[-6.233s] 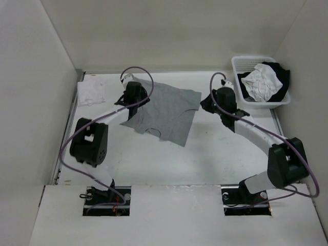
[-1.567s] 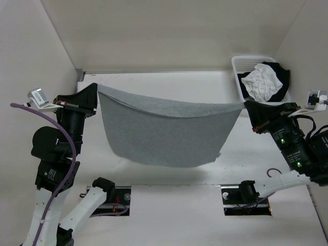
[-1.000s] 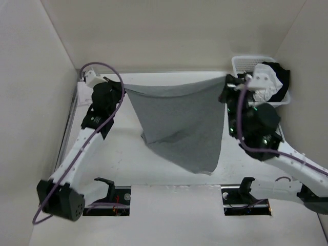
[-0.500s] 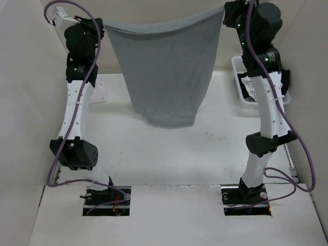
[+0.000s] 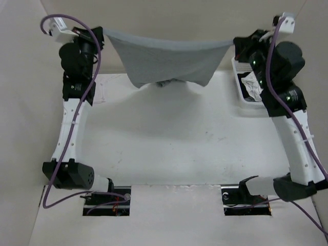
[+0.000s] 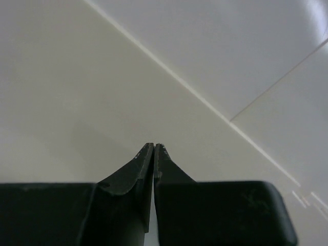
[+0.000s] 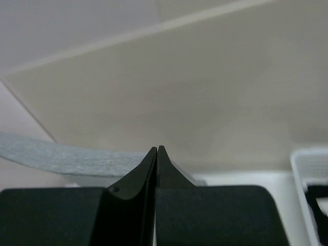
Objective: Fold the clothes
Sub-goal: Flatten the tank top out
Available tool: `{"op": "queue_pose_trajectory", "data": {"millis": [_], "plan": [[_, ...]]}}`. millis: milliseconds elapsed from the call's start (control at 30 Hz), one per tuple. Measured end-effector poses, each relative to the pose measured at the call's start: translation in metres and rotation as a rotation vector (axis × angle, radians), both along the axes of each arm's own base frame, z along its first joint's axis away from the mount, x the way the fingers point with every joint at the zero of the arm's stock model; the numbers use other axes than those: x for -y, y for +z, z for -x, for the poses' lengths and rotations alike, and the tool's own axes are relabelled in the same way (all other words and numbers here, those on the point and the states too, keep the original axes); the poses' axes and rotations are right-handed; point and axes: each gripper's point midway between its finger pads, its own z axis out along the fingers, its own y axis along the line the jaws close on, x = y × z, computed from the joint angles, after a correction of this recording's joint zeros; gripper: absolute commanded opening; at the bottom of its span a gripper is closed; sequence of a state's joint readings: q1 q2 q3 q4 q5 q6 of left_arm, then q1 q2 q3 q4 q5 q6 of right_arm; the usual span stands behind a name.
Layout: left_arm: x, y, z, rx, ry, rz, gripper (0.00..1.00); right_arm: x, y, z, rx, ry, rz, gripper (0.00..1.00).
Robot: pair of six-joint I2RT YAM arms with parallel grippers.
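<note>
The clothes [image 5: 169,59], one heather-grey knit garment, hang stretched between my two raised grippers at the back of the table. The top edge sags in the middle and the lower part bunches just above or on the tabletop [image 5: 164,83]. My left gripper [image 5: 102,32] is shut on the garment's left corner. My right gripper [image 5: 234,44] is shut on its right corner. In the left wrist view the left gripper [image 6: 154,146] shows closed jaws against bare wall, with no cloth in sight. In the right wrist view a grey strip of the clothes [image 7: 61,159] runs left from the shut right gripper [image 7: 157,148].
A white basket [image 5: 239,91] with white and black garments [image 5: 253,84] stands at the back right, beside my right arm. A small white cloth [image 5: 100,92] lies at the back left, partly behind my left arm. Enclosure walls close in the left, back and right sides.
Both grippers have risen and spread wider apart. The garment, which lay spread on the table, now hangs with its lower part gathered at the table's far side.
</note>
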State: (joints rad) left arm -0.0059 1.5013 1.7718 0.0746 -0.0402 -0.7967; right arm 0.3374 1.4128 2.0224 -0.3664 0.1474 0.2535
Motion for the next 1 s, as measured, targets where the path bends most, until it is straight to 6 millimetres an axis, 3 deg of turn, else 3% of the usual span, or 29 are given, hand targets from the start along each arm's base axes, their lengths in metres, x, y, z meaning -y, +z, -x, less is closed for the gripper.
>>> {"op": "queue_pose_trajectory", "data": {"millis": [67, 133, 233, 300, 400, 533, 600, 667, 733, 833, 900, 1000], "plan": [[0.017, -0.034, 0.014, -0.053, -0.028, -0.011, 0.0, 0.002, -0.043, 0.011, -0.072, -0.002, 0.025, 0.0], [0.032, -0.054, 0.026, -0.093, -0.057, -0.019, 0.0, 0.001, -0.071, 0.021, -0.122, 0.005, 0.044, 0.0], [0.045, -0.047, 0.045, -0.085, -0.082, -0.03, 0.0, -0.004, -0.069, 0.043, -0.111, 0.022, 0.054, 0.0], [0.049, -0.028, 0.067, -0.046, -0.085, -0.04, 0.0, -0.009, -0.049, 0.071, -0.059, 0.056, 0.048, 0.0], [0.049, 0.024, 0.114, 0.074, -0.081, -0.048, 0.0, -0.003, 0.009, 0.129, 0.078, 0.11, -0.009, 0.0], [0.032, 0.094, 0.193, 0.274, -0.051, -0.037, 0.0, 0.037, 0.085, 0.205, 0.273, 0.145, -0.15, 0.0], [0.023, 0.115, 0.222, 0.345, -0.028, -0.032, 0.0, 0.061, 0.11, 0.23, 0.339, 0.141, -0.216, 0.0], [0.016, 0.135, 0.245, 0.414, -0.01, -0.028, 0.0, 0.078, 0.128, 0.241, 0.381, 0.124, -0.259, 0.0], [0.011, 0.144, 0.249, 0.444, 0.01, -0.031, 0.0, 0.081, 0.138, 0.237, 0.399, 0.085, -0.261, 0.0], [0.008, 0.134, 0.219, 0.402, 0.041, -0.049, 0.0, 0.058, 0.133, 0.196, 0.373, -0.001, -0.177, 0.0], [0.008, 0.111, 0.176, 0.324, 0.06, -0.066, 0.0, 0.035, 0.117, 0.151, 0.322, -0.03, -0.1, 0.0], [0.006, 0.06, 0.093, 0.166, 0.08, -0.087, 0.0, 0.001, 0.073, 0.062, 0.194, -0.039, -0.004, 0.0]]}}
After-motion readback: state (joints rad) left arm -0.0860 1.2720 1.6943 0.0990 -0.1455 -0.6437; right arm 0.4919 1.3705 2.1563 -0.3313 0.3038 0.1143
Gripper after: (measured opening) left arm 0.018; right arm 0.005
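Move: Between the two raised hands, which still hold its upper corners, hangs the tank top; its middle lies about 23 cm to the right of the left hand, some 20 cm lower and perhaps 5 cm farther out, and equally far to the left of the right hand. The white basket stands some 28 cm ahead of the right hand, 30 cm to its right and 50 cm below. The folded white cloth lies roughly 13 cm ahead of the left hand, 20 cm to its left and 55 cm down. Flicking the held tank top, both hands dip about 5 cm, sweep back together to some 24 cm behind their start while climbing well above it, fingertips tilting up about 25 degrees, then reverse and whip forward and down by some 15 cm, tips lowering again. The right hand bows out to its right on the backswing and returns; both grippers keep their pinch on the corners. ##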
